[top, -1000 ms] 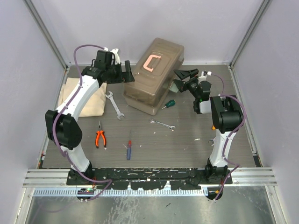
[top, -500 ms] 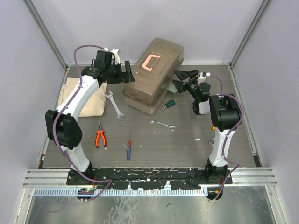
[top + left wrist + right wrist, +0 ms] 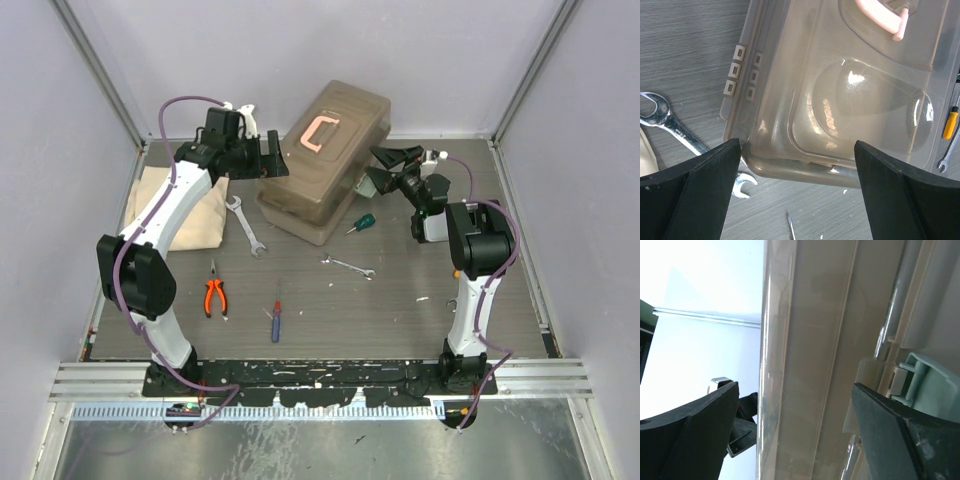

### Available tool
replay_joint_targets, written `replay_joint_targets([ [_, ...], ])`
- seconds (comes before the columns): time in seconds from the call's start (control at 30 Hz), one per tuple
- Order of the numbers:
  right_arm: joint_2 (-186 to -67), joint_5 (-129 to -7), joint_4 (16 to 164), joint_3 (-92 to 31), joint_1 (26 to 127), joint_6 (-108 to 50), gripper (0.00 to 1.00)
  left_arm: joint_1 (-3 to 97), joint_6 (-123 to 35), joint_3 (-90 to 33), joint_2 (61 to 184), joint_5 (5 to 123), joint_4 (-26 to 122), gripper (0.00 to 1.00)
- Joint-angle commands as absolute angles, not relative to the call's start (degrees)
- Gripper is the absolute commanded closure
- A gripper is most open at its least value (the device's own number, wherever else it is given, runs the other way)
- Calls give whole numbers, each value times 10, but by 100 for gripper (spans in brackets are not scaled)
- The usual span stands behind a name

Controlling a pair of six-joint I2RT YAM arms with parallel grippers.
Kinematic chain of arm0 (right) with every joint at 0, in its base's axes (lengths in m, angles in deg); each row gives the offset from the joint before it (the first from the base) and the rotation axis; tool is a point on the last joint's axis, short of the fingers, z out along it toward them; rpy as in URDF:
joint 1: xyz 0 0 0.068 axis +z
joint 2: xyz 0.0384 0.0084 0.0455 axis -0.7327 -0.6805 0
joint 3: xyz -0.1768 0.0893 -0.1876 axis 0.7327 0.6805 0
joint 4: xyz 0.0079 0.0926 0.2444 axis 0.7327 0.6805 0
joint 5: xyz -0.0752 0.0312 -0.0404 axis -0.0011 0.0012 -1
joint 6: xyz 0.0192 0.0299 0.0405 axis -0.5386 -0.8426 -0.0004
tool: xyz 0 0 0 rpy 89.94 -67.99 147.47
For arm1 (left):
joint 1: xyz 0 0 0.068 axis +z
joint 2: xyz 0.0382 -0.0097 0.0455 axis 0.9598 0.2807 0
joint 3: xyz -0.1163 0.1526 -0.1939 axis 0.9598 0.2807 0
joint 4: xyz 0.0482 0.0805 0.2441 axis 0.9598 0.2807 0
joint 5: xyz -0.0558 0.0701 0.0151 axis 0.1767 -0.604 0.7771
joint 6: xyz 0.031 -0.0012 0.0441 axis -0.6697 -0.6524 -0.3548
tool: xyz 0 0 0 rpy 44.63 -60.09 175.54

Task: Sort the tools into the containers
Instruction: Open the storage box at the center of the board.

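A brown translucent toolbox [image 3: 322,165] with a salmon-pink handle [image 3: 318,133] stands closed, so the containers inside are hidden. My left gripper [image 3: 272,158] is open at its left end; in the left wrist view the lid [image 3: 860,100] fills the gap ahead of that gripper [image 3: 797,192]. My right gripper [image 3: 383,170] is open against the box's right side, near the pale green latch [image 3: 930,382]. On the table lie a big wrench [image 3: 245,225], a green screwdriver [image 3: 361,223], a small wrench [image 3: 348,266], orange pliers [image 3: 214,294] and a blue-red screwdriver [image 3: 276,320].
A tan cloth [image 3: 185,210] lies at the left under the left arm. An orange-handled screwdriver [image 3: 950,122] and another wrench [image 3: 944,161] lie beyond the toolbox, by the right arm. Walls close in the back and both sides.
The right gripper has crept a little left against the toolbox, and the box has shifted slightly left. The left arm has stayed put.
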State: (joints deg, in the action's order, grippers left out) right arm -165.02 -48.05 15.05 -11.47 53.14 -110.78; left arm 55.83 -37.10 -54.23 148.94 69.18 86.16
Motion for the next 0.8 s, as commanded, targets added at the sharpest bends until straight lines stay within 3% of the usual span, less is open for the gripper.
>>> replay_joint_targets([
  [0.0,-1642,-455,130,-156,554,-1116,3,554,-378,-557,1486,713,849,4],
  [0.23,-1615,-452,146,-154,555,-1102,2,554,-379,-553,1482,714,845,1],
  [0.47,-1523,-497,253,-74,555,-1010,3,553,-379,-550,1480,717,844,2],
  [0.77,-1485,-520,245,-6,573,-1008,2,548,-383,-549,1482,715,845,2],
])
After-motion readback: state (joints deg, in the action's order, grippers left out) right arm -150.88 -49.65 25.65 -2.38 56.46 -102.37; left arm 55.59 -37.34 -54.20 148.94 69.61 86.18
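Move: The pale green latch on the storage box's right side lies just by the right hand's lower finger, about 2 cm back, 2 cm left and 4 cm below the hand point. The lid's pink handle is some 10 cm ahead, 14 cm left and 4 cm up; the green screwdriver lies on the board about 5 cm back, 2 cm left and 15 cm down. From the left hand the latch is roughly 23 cm right, 2 cm ahead and 9 cm lower. First up about 1.5 cm and slightly left beside the latch, then, after a brief pause, the right hand draws back some 5 cm and drifts left along the box's right side towards its near end. It rolls its left side down by 5 to 10 degrees, fingers staying wide open; whether the lower finger bears on the latch can't be made out. ##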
